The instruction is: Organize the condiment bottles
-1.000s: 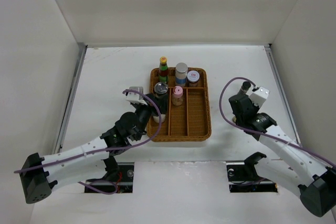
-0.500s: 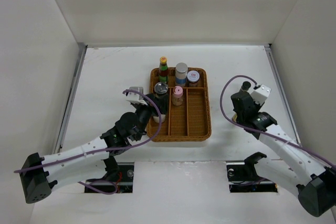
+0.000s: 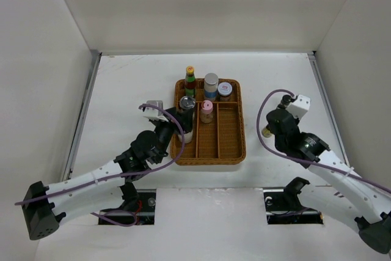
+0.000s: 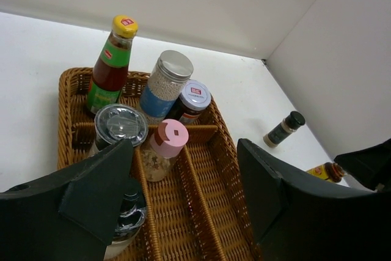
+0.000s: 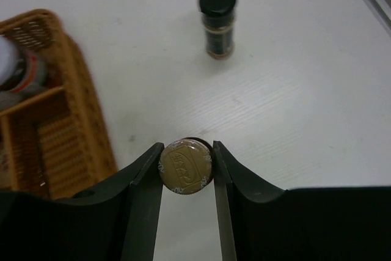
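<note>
Several condiment bottles stand at the far end of the wicker tray [image 3: 241,145]: a green-red bottle with a yellow cap [image 4: 110,65], a blue-banded jar [image 4: 164,87], a red-labelled jar [image 4: 192,98], a clear-lidded jar [image 4: 120,125] and a pink-capped shaker [image 4: 164,148]. My left gripper [image 4: 183,194] hangs open over the tray, and a dark-lidded bottle [image 4: 127,215] sits under its left finger. Above the table to the right of the tray, my right gripper [image 5: 187,152] is shut on a gold-capped bottle [image 5: 186,168]. A black-lidded shaker [image 5: 218,19] stands upright beyond it.
The tray [image 5: 36,132] lies to the left of the right gripper, its rightmost long near compartment holding nothing. White walls enclose the table on three sides, with a metal rail [image 3: 322,96] along the right edge.
My right gripper has risen a little with the gold-capped bottle. The left arm has barely moved.
</note>
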You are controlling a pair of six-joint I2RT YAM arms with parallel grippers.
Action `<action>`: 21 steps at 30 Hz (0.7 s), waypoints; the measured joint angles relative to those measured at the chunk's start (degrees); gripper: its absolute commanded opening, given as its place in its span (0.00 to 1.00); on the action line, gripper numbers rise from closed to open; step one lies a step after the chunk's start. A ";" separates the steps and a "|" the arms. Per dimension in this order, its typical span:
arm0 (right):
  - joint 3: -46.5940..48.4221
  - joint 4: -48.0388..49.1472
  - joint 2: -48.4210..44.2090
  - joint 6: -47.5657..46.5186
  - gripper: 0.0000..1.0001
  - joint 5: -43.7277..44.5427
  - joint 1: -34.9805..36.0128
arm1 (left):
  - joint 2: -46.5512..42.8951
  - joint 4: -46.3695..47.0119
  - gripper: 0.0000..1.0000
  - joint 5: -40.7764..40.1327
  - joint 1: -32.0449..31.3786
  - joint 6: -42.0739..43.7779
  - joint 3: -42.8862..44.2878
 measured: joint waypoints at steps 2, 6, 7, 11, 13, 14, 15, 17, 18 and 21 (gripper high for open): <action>3.50 -0.52 0.33 -0.26 0.27 0.37 4.81 | -0.81 -0.33 0.68 0.00 0.59 0.04 0.00; 11.45 -0.24 3.96 -0.96 0.27 2.23 15.78 | -2.36 -1.42 0.68 -0.02 1.81 0.20 0.00; 13.20 -0.07 5.38 -1.27 0.27 2.84 18.23 | -2.69 -1.64 0.68 -0.04 1.95 0.22 0.00; 18.16 2.71 11.72 -3.19 0.27 3.82 26.01 | -3.63 -2.03 0.68 -0.07 2.29 0.24 0.00; 18.82 5.35 14.67 -4.26 0.27 3.63 28.48 | -4.04 -2.67 0.68 -0.07 2.49 0.24 0.00; 18.84 6.93 16.17 -4.87 0.27 3.30 29.46 | -4.24 -3.04 0.68 -0.11 2.67 0.24 0.00; 18.84 8.26 17.57 -5.44 0.27 2.84 30.12 | -4.55 -3.45 0.68 -0.22 2.78 0.24 0.00; 18.86 11.34 20.81 -6.62 0.27 1.62 31.19 | -5.31 -4.37 0.68 -0.55 3.30 0.24 0.00; 18.91 12.85 22.60 -7.21 0.27 0.96 31.50 | -5.75 -4.87 0.68 -0.74 3.65 0.22 0.00; 19.17 16.31 27.82 -8.52 0.27 -0.15 31.74 | -7.06 -5.99 0.68 -1.64 4.63 0.13 0.00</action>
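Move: The right hand already holds the yellow-labelled bottle. The free near part of the tray's middle slot lies about 27 cm to its left, level with it fore and aft and some 13 cm below. The pink-capped bottle stands 8 cm beyond that free spot, and the black-capped bottle about 9 cm to the left of the spot, level with it. From the left hand, the spot is roughly 8 cm to the right, about level fore and aft, and 21 cm lower. Leftward in one quick sweep of about 25 cm, the right arm carries the yellow-labelled bottle from the open table in over the tray's middle slot, arching up about 9 cm and then sinking by half of that, while the hand turns some 35 degrees counter-clockwise and keeps its grip. The left hand, fingers still open, backs off about 4 cm to the left, making room. ##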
